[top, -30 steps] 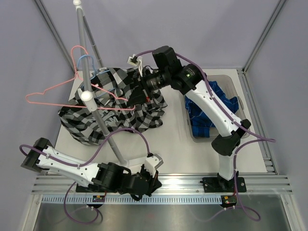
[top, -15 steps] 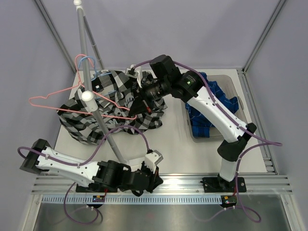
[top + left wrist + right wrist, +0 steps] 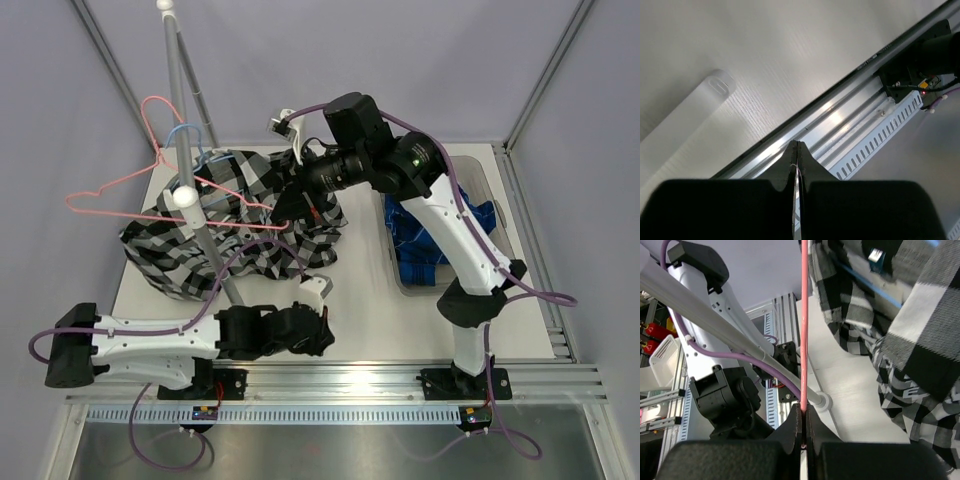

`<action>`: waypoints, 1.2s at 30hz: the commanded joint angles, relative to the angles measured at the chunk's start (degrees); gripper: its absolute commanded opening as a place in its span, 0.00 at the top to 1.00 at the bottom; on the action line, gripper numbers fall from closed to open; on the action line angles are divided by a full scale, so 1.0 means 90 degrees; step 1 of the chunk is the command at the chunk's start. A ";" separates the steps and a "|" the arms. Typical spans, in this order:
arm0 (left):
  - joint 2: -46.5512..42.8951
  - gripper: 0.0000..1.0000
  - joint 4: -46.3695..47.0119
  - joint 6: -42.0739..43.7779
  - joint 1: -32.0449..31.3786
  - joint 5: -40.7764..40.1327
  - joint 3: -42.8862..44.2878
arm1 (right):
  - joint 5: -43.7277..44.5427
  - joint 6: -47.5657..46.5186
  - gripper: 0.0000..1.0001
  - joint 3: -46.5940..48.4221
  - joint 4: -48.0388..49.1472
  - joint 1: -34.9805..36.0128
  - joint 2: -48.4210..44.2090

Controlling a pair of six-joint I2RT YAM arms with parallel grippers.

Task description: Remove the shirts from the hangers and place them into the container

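Note:
The black, white and grey checked shirt (image 3: pixel 215 245) hangs from the rack on the light blue hanger (image 3: pixel 184 131). The pink hanger (image 3: pixel 105 187) is bare and held next to that shirt. My right gripper (image 3: pixel 291 212) is shut on its wire, which in the right wrist view runs straight up as the pink hanger (image 3: pixel 803 330) from the closed right gripper (image 3: pixel 803 414), with the checked shirt (image 3: pixel 920 345) to the right. The blue plaid shirt (image 3: pixel 440 235) lies in the container (image 3: pixel 483 172). My left gripper (image 3: pixel 316 335), near the front edge, is shut and empty; the left gripper (image 3: pixel 797 146) faces the rail.
The white rack pole (image 3: pixel 180 100) leans up from the table's left half, its base (image 3: pixel 824 402) close to my left gripper. A pale bar (image 3: pixel 690 112) lies on the table. The aluminium rail (image 3: pixel 350 380) runs along the front edge.
My right gripper has barely moved and still holds the pink hanger. The left arm has stretched out, carrying its shut gripper a little further onto the table.

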 commanded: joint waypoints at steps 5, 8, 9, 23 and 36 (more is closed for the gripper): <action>0.0152 1.00 0.0514 0.0424 0.1080 0.0799 0.0278 | -0.0997 -0.2161 1.00 0.0501 -0.1171 0.0072 0.0301; 0.0074 1.00 0.0485 0.0542 0.1324 0.0974 0.0220 | -0.0949 -0.2161 1.00 0.0229 -0.1084 0.0130 0.0155; 0.0064 1.00 0.0485 0.0561 0.1374 0.0994 0.0171 | -0.0939 -0.2161 1.00 0.0130 -0.1035 0.0150 0.0096; 0.0161 1.00 0.0689 0.0913 0.1833 0.1541 0.0229 | -0.0666 -0.2278 1.00 0.1038 -0.1279 0.0384 0.0271; 0.0240 1.00 0.0533 0.1030 0.1862 0.1570 0.0454 | -0.0412 -0.2112 1.00 -0.0454 -0.0626 0.0560 -0.0450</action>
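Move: The right gripper already holds the pink hanger by one end, its hook beside the rack bar about 20 cm to the left, 13 ahead and 10 above. The blue hanger hangs by nearly the same spot on the bar, and the rack's near joint lies some 17 cm left, level and 8 higher. The black-and-white shirt hangs about 14 cm left, 9 ahead and 18 lower. From the left gripper that bar spot lies roughly 26 cm ahead, 26 left and 38 up. Keep the right fingers shut on the pink hanger's end and work its hook at the rack bar: dip about 2 cm, lift some 3.5, then lower again by 3, easing 2 to 3 cm back and slightly left along the way. Meanwhile bring the empty, closed left gripper about 5 cm forward over the table, low and almost level, then hold it there. ##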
